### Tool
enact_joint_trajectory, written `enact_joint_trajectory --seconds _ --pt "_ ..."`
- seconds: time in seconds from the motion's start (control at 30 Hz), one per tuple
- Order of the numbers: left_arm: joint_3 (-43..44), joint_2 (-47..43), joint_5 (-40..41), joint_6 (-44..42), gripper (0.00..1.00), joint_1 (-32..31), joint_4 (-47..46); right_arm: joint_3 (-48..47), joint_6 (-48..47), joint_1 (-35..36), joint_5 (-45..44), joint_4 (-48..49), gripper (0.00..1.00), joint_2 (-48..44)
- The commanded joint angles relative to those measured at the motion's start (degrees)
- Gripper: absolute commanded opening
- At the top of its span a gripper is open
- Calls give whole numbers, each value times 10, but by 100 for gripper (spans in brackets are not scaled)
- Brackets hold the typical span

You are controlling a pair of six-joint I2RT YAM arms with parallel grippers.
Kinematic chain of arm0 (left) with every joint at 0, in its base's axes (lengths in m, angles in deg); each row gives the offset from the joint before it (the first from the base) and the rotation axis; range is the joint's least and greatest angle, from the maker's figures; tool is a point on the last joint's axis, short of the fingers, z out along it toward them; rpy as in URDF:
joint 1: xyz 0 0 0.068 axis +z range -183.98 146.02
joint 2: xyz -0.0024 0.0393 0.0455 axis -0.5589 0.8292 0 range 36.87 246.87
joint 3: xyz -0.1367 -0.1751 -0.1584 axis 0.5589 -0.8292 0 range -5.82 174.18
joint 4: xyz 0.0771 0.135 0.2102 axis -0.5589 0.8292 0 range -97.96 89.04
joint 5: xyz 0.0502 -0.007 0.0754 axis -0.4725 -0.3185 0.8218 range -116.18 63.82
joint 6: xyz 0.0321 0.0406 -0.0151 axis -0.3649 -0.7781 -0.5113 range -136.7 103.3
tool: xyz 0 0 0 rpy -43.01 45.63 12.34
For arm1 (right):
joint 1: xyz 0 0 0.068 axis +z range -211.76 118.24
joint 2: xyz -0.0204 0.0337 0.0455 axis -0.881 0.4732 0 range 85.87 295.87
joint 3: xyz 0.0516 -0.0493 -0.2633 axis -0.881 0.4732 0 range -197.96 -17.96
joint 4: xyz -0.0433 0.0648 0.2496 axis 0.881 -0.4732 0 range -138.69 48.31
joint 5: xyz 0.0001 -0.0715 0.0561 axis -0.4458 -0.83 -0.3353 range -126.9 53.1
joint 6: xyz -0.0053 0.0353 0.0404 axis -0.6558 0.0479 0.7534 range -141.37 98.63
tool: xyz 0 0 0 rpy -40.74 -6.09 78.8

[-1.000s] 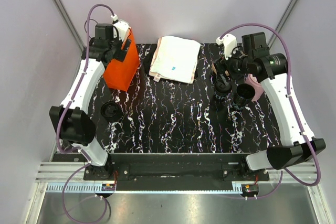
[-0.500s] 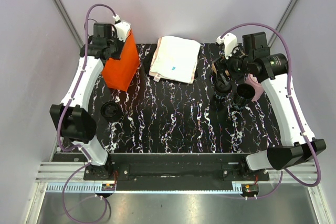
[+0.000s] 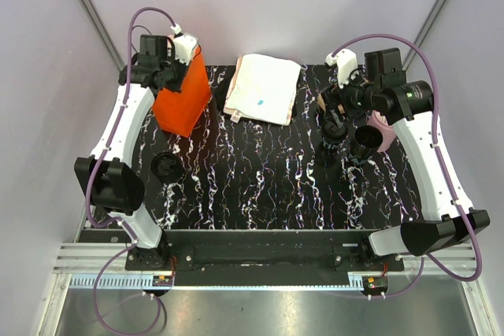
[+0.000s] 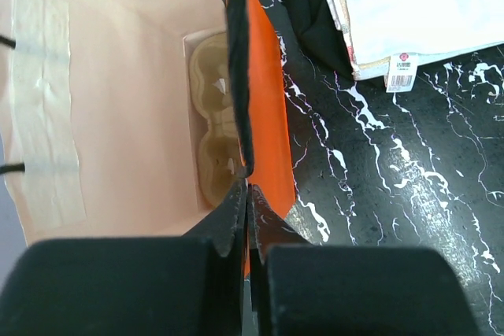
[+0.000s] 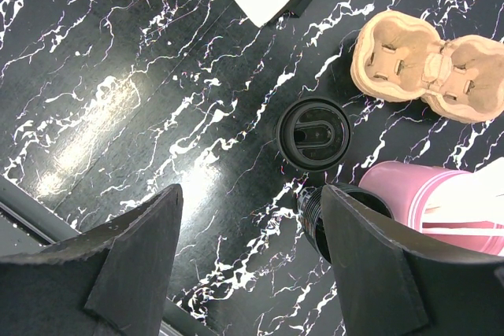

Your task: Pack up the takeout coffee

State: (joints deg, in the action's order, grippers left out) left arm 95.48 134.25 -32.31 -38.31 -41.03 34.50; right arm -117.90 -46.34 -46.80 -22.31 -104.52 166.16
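The takeout coffee, an open black cup (image 3: 365, 142) (image 5: 340, 212), stands on the black marble table (image 3: 260, 171) against the pink cup (image 3: 383, 130) (image 5: 425, 198). My right gripper (image 3: 337, 112) (image 5: 252, 194) hangs open above it and holds nothing; its right finger (image 5: 370, 273) covers part of the cup. A round black lidded piece (image 3: 334, 133) (image 5: 315, 133) sits just beside the cup. At the far left my left gripper (image 3: 175, 68) (image 4: 248, 192) is shut on the top edge of the orange bag (image 3: 183, 101) (image 4: 268, 123), by its black handle strap (image 4: 236, 60).
A cardboard cup carrier (image 4: 214, 120) lies inside the bag; another carrier (image 5: 429, 64) lies near the pink cup. Folded white napkins (image 3: 262, 88) (image 4: 409, 5) are at the back centre. A flat black lid (image 3: 166, 167) sits on the left of the table.
My left gripper has closed on the orange bag's top edge and shifted slightly right. The right arm and the cups have not moved.
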Motion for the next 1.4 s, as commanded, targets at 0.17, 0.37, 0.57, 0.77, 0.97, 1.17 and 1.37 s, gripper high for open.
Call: enact_joint_trajectory --seconds 0.17,0.37,0.57,0.77,0.97,1.17,1.37 --pt "45 -26 -29 -3 0 4 -16 -25 12 -1 -5 15 76 -16" --pt "29 -66 -63 -10 0 4 -30 -25 12 -1 -12 19 76 -15" --pt "5 -117 -100 -19 0 -2 -34 -25 12 -1 -24 21 76 -11" --pt "-29 -167 -122 -33 0 -29 -29 -26 12 -1 -43 27 77 -4" --pt "-98 -224 -122 -60 0 -95 -21 -22 3 -1 -84 39 77 15" --pt "-146 -272 -129 -59 0 -149 -12 -19 -9 -2 -142 48 77 47" --pt "-174 -298 -126 -47 0 -204 -4 -10 -27 -7 -170 48 75 83"
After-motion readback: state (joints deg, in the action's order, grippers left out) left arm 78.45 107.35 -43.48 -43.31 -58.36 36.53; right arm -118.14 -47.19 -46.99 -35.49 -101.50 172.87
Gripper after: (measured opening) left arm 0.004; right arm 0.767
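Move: The left hand already has the orange bag's near rim pinched beside a strap; the bare mid-table spot it is bound for lies some 14 cm back, 19 cm right and 20 cm below. From that hand the white napkins are about 10 cm ahead and 23 cm right. From the right hand, the lidded cup is roughly 5 cm ahead, 4 cm right and 18 cm down; the empty black cup stands 9 cm right of the lidded cup and 3 cm nearer, the pulp tray about 11 cm beyond it and 6 cm right. Keeping its shut fingers on the rim beside the strap, the left hand lifts the bag nearly 10 cm, easing back as it rises, then swings it back and right towards the middle of the table while sinking about 4 cm, ending some 16 cm back and 11 cm right and turned about 30 degrees clockwise. The right hand, open and holding nothing, waits at first, then heads forward, right and down towards the lidded cup, some 6 cm in all, rolling left side down and turning slightly clockwise. ##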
